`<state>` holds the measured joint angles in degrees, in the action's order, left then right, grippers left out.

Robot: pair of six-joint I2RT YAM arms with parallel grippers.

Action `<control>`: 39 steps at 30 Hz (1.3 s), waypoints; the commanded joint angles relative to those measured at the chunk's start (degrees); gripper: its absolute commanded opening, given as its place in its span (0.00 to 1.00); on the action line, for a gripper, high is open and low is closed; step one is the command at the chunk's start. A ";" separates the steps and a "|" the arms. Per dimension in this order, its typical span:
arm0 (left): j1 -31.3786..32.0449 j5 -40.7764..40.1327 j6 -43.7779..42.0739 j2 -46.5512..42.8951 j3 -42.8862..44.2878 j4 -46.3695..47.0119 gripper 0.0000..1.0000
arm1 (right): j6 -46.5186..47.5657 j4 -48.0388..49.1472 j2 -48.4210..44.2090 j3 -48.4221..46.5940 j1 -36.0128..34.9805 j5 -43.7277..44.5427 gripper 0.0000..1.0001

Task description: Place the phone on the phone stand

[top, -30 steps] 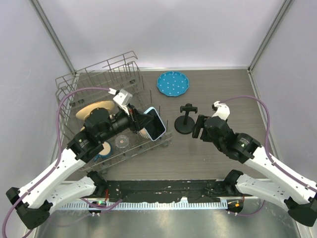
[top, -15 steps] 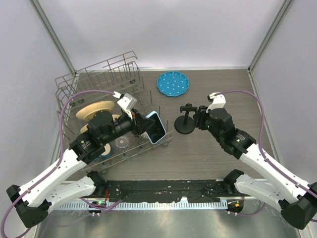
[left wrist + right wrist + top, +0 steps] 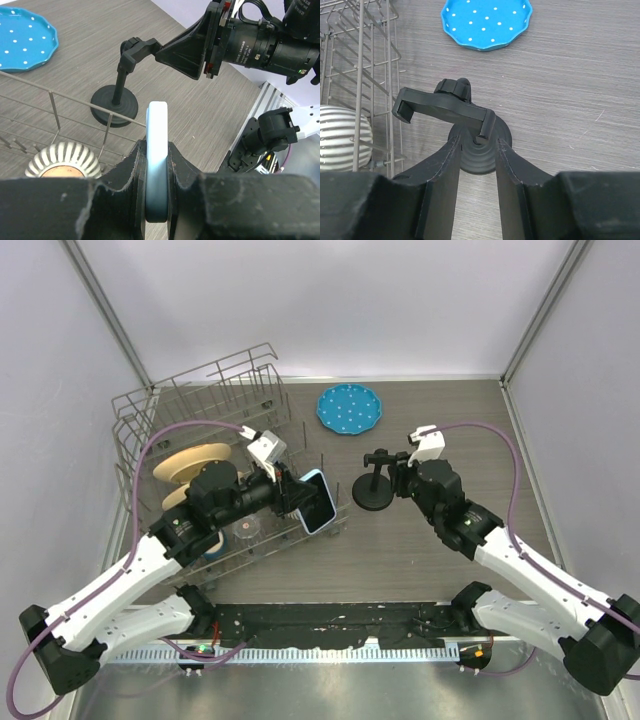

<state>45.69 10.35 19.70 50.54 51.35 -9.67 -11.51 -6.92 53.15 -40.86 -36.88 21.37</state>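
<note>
The phone (image 3: 316, 501), black screen with a light blue edge, is held edge-on in my left gripper (image 3: 292, 494) above the right end of the wire rack. In the left wrist view the phone (image 3: 158, 120) stands upright between the shut jaws of the left gripper (image 3: 156, 150). The phone stand (image 3: 373, 490) is a black disc base with a post and clamp cradle, standing just right of the phone. My right gripper (image 3: 402, 478) reaches it from the right. In the right wrist view the right gripper (image 3: 476, 140) has its jaws closed in around the phone stand (image 3: 445, 105) under its cradle.
A wire dish rack (image 3: 200, 400) fills the left side and holds tan plates (image 3: 190, 465) and a ribbed white bowl (image 3: 62, 157). A blue dotted plate (image 3: 349, 408) lies behind the stand. The enclosure's walls stand close on both sides.
My right gripper moved up and left to the stand and its jaws narrowed around it. My left arm carried the phone slightly right, toward the stand.
</note>
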 commanded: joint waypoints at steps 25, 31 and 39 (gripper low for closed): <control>0.80 3.80 -1.42 2.36 -0.55 9.32 0.00 | 6.67 10.52 1.17 0.96 0.76 3.25 0.18; 1.06 4.76 -1.51 4.38 1.20 8.88 0.00 | 6.67 11.05 2.66 0.61 0.85 1.22 0.20; 1.59 13.10 -4.31 9.13 9.11 7.47 0.00 | 9.39 11.40 2.93 -0.01 1.64 -2.28 0.01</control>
<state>46.96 16.49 18.09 58.59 53.74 -8.01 -4.56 -0.43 56.29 -39.18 -35.94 21.91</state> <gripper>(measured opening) 0.192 0.194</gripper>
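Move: The right hand's open fingers are just short of the phone stand's cradle: its middle is about 2 cm ahead, 4 cm left and 1 cm lower, with the right end nearest. The blue plate lies some 22 cm ahead of this hand, 9 cm left and 17 cm below. From the left hand, still holding the phone, the cradle is about 11 cm ahead, 16 cm right and 8 cm lower; the striped cup sits 4 cm ahead, level sideways, 20 cm below. The right fingers close on the right end of the stand's cradle and pinch it, after the hand eases about 1.5 cm forward and 1 cm down, then stays there with a slight roll, left side dipping. The left hand keeps its grip on the phone, lingers, then carries it some 3 cm right and 2 cm lower towards the stand, swinging slightly clockwise. ##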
